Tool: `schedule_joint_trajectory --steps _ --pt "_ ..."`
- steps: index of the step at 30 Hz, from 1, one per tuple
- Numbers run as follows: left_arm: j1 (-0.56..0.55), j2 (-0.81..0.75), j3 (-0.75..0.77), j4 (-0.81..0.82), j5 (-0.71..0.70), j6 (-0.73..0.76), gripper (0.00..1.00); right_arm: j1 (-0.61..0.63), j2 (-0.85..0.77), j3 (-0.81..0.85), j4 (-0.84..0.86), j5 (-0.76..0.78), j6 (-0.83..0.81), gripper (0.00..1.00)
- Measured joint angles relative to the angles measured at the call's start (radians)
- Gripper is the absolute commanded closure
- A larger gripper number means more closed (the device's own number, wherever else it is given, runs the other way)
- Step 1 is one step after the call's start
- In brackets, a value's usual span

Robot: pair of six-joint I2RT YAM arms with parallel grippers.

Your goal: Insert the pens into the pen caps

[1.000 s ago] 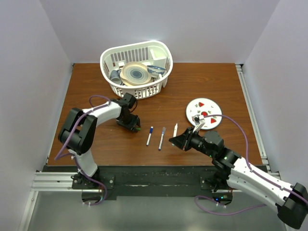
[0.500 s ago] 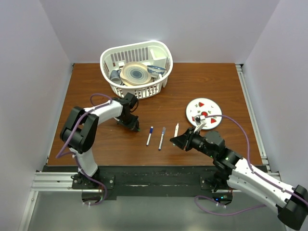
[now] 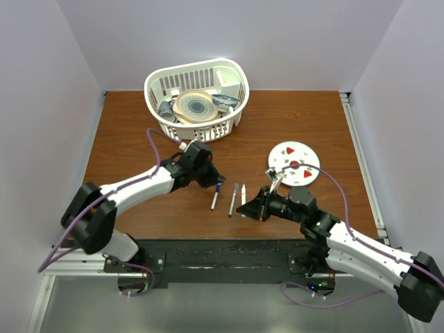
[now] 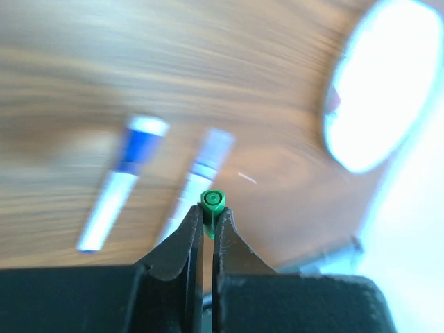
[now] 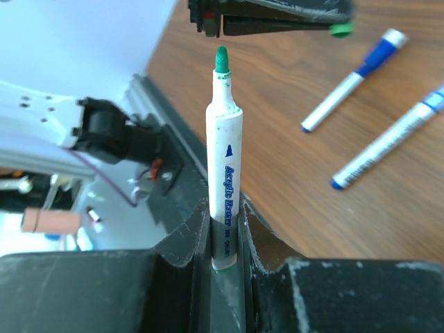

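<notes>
My left gripper [image 4: 207,211] is shut on a small green pen cap [image 4: 213,202], held above the table. On the wood below it lie two white pens, both blue-ended [image 4: 118,191]. My right gripper [image 5: 224,215] is shut on a third white pen [image 5: 224,152], its bare green tip pointing up toward the left gripper [image 5: 277,15] and the green cap [image 5: 339,29], a small gap apart. From above, the left gripper [image 3: 214,179] and the right gripper [image 3: 248,202] face each other over the two lying pens [image 3: 215,196] [image 3: 233,200].
A white basket [image 3: 154,83] with dishes stands at the back of the table. A white plate [image 3: 297,164] with red marks lies right of centre, beyond the right arm. The table's front edge and metal rail run just in front of the right gripper.
The left arm swung from the table's left to the centre and its jaws shut on the green cap. The right gripper shifted slightly left with its pen.
</notes>
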Motion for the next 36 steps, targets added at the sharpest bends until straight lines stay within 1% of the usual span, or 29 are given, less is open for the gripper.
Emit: schedule_joint_trajectory --steps 2,4,6,8,12,16,18,23,36 --pt "-0.026 -0.086 -0.066 0.149 0.043 0.068 1.00 0.000 0.016 -0.007 0.054 -0.040 0.005 1.00" --pt "-0.036 -0.183 -0.187 0.354 0.097 0.114 1.00 0.001 0.029 -0.018 0.113 -0.069 0.010 1.00" --pt "-0.035 -0.270 -0.332 0.565 0.154 0.130 1.00 0.002 0.046 -0.026 0.161 -0.095 0.015 1.00" --pt "-0.035 -0.308 -0.427 0.702 0.200 0.137 1.00 0.004 0.062 -0.031 0.193 -0.112 0.018 1.00" --pt "-0.035 -0.300 -0.472 0.875 0.283 0.137 1.00 0.009 0.067 -0.035 0.224 -0.118 0.019 1.00" --pt "-0.035 -0.296 -0.508 1.096 0.355 0.119 1.00 0.009 0.068 -0.036 0.238 -0.119 0.020 1.00" --pt "-0.035 -0.296 -0.520 1.153 0.373 0.118 1.00 0.009 0.070 -0.038 0.247 -0.121 0.023 1.00" --pt "-0.035 -0.295 -0.522 1.209 0.395 0.118 1.00 0.015 0.074 -0.054 0.262 -0.124 0.026 1.00" --pt "-0.035 -0.314 -0.522 1.172 0.395 0.145 1.00 0.026 0.077 -0.055 0.270 -0.125 0.028 1.00"
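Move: In the left fingers is the green cap, and the green pen tip it is meant for lies roughly 7 cm back, 8 cm to the right and 11 cm above that hand. On the table some 8 cm below, the blue-capped pen lies about 3 cm back and 2 cm left, the blue pen 4 cm back and 5 cm right. From the right hand, which grips the uncapped pen's lower end, the cap is about 14 cm ahead, 7 cm left and slightly lower, roughly 4 cm. Rising some 13 cm while drawing back about 7 and right 4, the left hand carries the green cap to the uncapped pen's tip, its fingers swinging about 60 degrees from steeply down to level, pointing right; then it hovers. The right hand eases nearly 3 cm back and left and a little up, turning slightly, pen tip kept slanting up and forward. Both grips stay shut. ##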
